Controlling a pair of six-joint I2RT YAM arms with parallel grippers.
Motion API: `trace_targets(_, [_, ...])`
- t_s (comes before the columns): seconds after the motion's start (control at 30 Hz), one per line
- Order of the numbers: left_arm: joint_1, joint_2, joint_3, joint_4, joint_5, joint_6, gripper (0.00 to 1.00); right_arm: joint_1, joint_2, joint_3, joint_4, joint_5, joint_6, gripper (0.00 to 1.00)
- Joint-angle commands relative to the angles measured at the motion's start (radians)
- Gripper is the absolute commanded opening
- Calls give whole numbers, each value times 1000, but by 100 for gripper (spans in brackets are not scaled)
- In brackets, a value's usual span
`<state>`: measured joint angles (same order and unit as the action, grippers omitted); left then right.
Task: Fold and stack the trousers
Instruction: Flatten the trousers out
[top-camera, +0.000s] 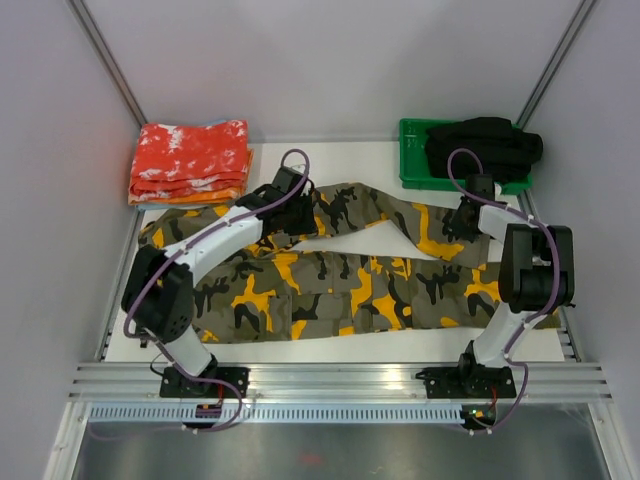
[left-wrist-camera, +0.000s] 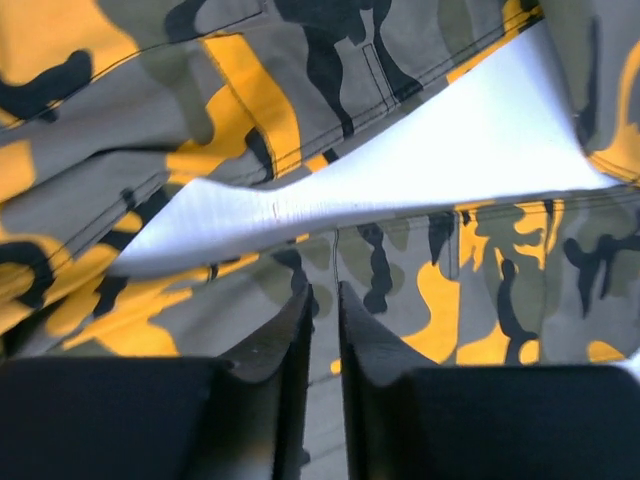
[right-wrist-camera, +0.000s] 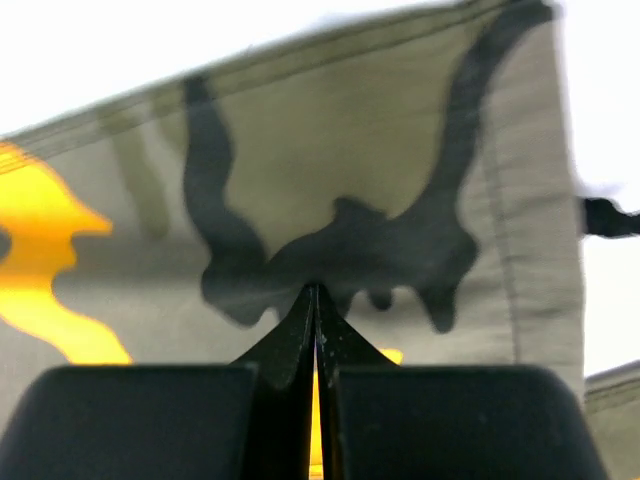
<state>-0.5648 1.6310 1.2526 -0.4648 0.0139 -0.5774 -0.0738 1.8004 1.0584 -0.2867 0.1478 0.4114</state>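
The camouflage trousers (top-camera: 340, 290) lie spread across the white table (top-camera: 340, 160), one leg along the front and the other angled toward the back right. My left gripper (top-camera: 284, 192) is raised over the upper leg near the crotch. In the left wrist view its jaws (left-wrist-camera: 325, 290) stand nearly together, with a strip of the trousers' cloth (left-wrist-camera: 500, 260) seen beyond the narrow gap. My right gripper (top-camera: 467, 216) sits at the far leg's end. In the right wrist view its tips (right-wrist-camera: 316, 288) meet, pinched into the trousers (right-wrist-camera: 330, 150) beside the hem.
Folded red-orange speckled cloths (top-camera: 190, 160) are stacked at the back left. A green tray (top-camera: 410, 150) holding a black garment (top-camera: 485, 145) stands at the back right, close behind the right gripper. Metal rails (top-camera: 330, 380) run along the near edge.
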Motion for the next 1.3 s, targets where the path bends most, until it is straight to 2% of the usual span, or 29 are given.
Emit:
trace_targets(0.0, [-23,84,102,34,-77,-10,20,-43,48,23,21,30,27,0])
trace_targets(0.03, [-24,107,132,37,-90,-15,12,-63,56,25,21,41,33,0])
trace_targets(0.13, [-24,188,180,63,-107,-36,4,-107,59,25,43,32,30,0])
trace_targets(0.37, [-61,395,347,92,-117,-62,2,-158,111,89,55,16,17,0])
trace_targets(0.53, [-92,558,455,42,-115,-91,2,-178,142,153,47,3,17,0])
trace_targets(0.8, [-98,561,349,8,-117,-122,2,-210,180,207,57,-8,12,0])
trace_targets(1.0, [-107,549,275,-11,-62,-118,2,-215,208,210,70,-30,23,0])
trace_targets(1.27, [-185,454,124,0,-19,-110,2,-215,246,244,75,-27,17,0])
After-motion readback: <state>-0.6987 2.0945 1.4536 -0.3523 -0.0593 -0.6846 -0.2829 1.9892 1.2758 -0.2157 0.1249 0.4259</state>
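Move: The stretch of the upper trouser leg that the left hand comes down on lies about 7 cm ahead, 9 cm to its right and 12 cm below. The lower leg lies some 12 cm behind this hand, 8 cm to the right and 13 cm below. The right hand's shut fingertips already rest on the upper leg, with the hem about 5 cm to their right and 1 cm back. The green tray's middle stands about 22 cm ahead of that hand. Rightwards and forward, staying at cloth level, the right hand drags the upper leg's hem end under its shut fingertips, some 11 cm in all, turning slightly clockwise. The left hand closes its fingers as it sweeps forward, right and down about 12 cm onto the same leg, then presses there and slides back roughly 4 cm towards the lower leg. ##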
